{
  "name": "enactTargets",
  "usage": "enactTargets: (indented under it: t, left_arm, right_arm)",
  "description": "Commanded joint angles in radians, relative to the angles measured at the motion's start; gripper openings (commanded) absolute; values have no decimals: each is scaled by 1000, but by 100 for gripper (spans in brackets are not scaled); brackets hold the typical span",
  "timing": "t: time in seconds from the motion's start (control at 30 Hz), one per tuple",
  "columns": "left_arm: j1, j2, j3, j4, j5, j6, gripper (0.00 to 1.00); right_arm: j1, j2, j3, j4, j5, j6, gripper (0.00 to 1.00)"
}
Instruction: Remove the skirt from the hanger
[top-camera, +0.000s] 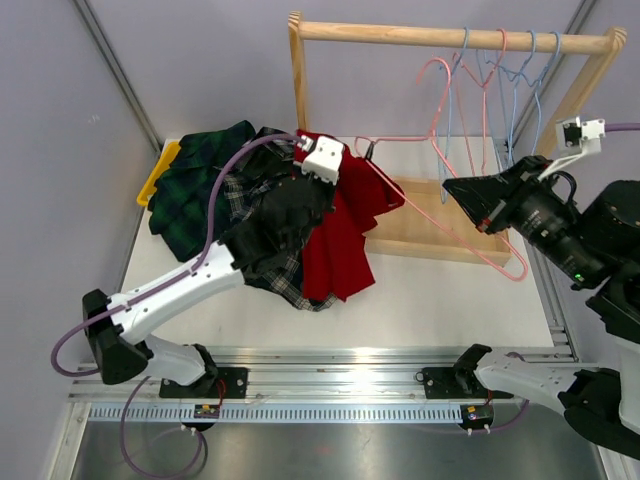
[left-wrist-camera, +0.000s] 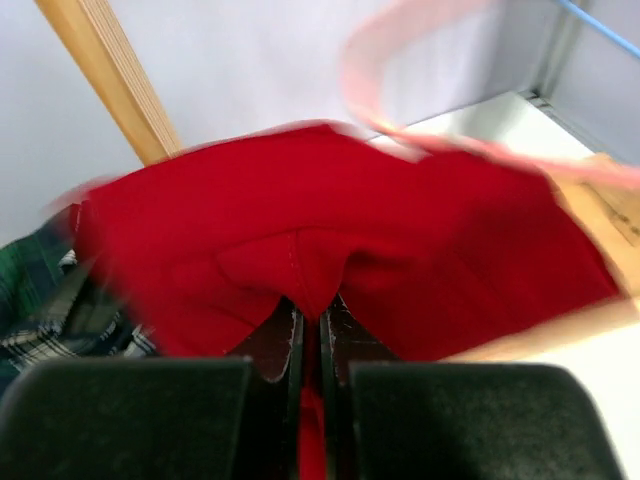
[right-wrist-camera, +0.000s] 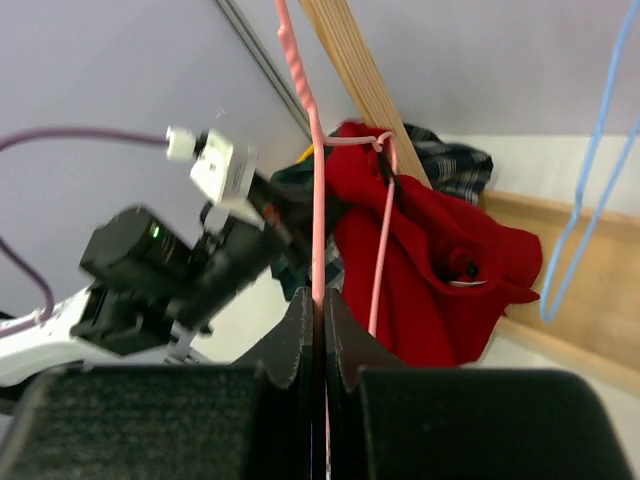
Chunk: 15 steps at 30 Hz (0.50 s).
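Note:
The red skirt (top-camera: 345, 235) hangs bunched over a heap of skirts at the left of the table. My left gripper (left-wrist-camera: 311, 310) is shut on a fold of the skirt (left-wrist-camera: 330, 220); from above the left gripper (top-camera: 335, 180) sits at the skirt's top edge. The pink wire hanger (top-camera: 455, 228) slants from the skirt toward the right. My right gripper (right-wrist-camera: 320, 300) is shut on the hanger's wire (right-wrist-camera: 317, 200). In the right wrist view the skirt (right-wrist-camera: 440, 270) still hangs at the hanger's far corner. The right gripper (top-camera: 455, 190) is near the hanger's middle.
The heap of dark and green plaid skirts (top-camera: 200, 190) lies at the back left, with a yellow bin (top-camera: 158, 172) under it. A wooden rack (top-camera: 450, 38) stands behind, holding several pink and blue wire hangers (top-camera: 510, 70). Its base board (top-camera: 440, 235) lies under the pink hanger.

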Motion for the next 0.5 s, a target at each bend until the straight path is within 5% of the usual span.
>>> enactTargets:
  t: [0.0, 0.17, 0.47]
  left_arm:
    - [62, 34, 147, 69, 0, 36, 0]
    - [198, 73, 256, -48, -96, 96, 0]
    - [450, 90, 281, -228, -140, 8, 0]
  right_arm:
    - [-6, 4, 58, -199, 11, 104, 0]
    - [-6, 4, 155, -394, 78, 120, 0]
    - [-5, 176, 662, -623, 29, 132, 0]
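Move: The red skirt is already pinched in the left hand. The yellow tray under the clothes pile lies some 30 cm to that hand's left, 18 cm farther out and 35 cm below; the rack's left post stands about 15 cm ahead and 4 cm left, and the dark checked cloth roughly 12 cm left, 5 cm ahead and 30 cm down. From the right hand, already gripping the pink hanger, the skirt's middle is about 15 cm left, 12 cm ahead and 18 cm below. The red skirt is pulled left and forward, about 15 cm sideways and 10 cm outward, rising slightly, as the shut left fingers keep their pinch, sweep it across in front of the rack's left post towards the tray and turn some 25 degrees counter-clockwise. Against this the right hand keeps its grip on the pink hanger and draws it back and to the right, dipping and then rising again. ##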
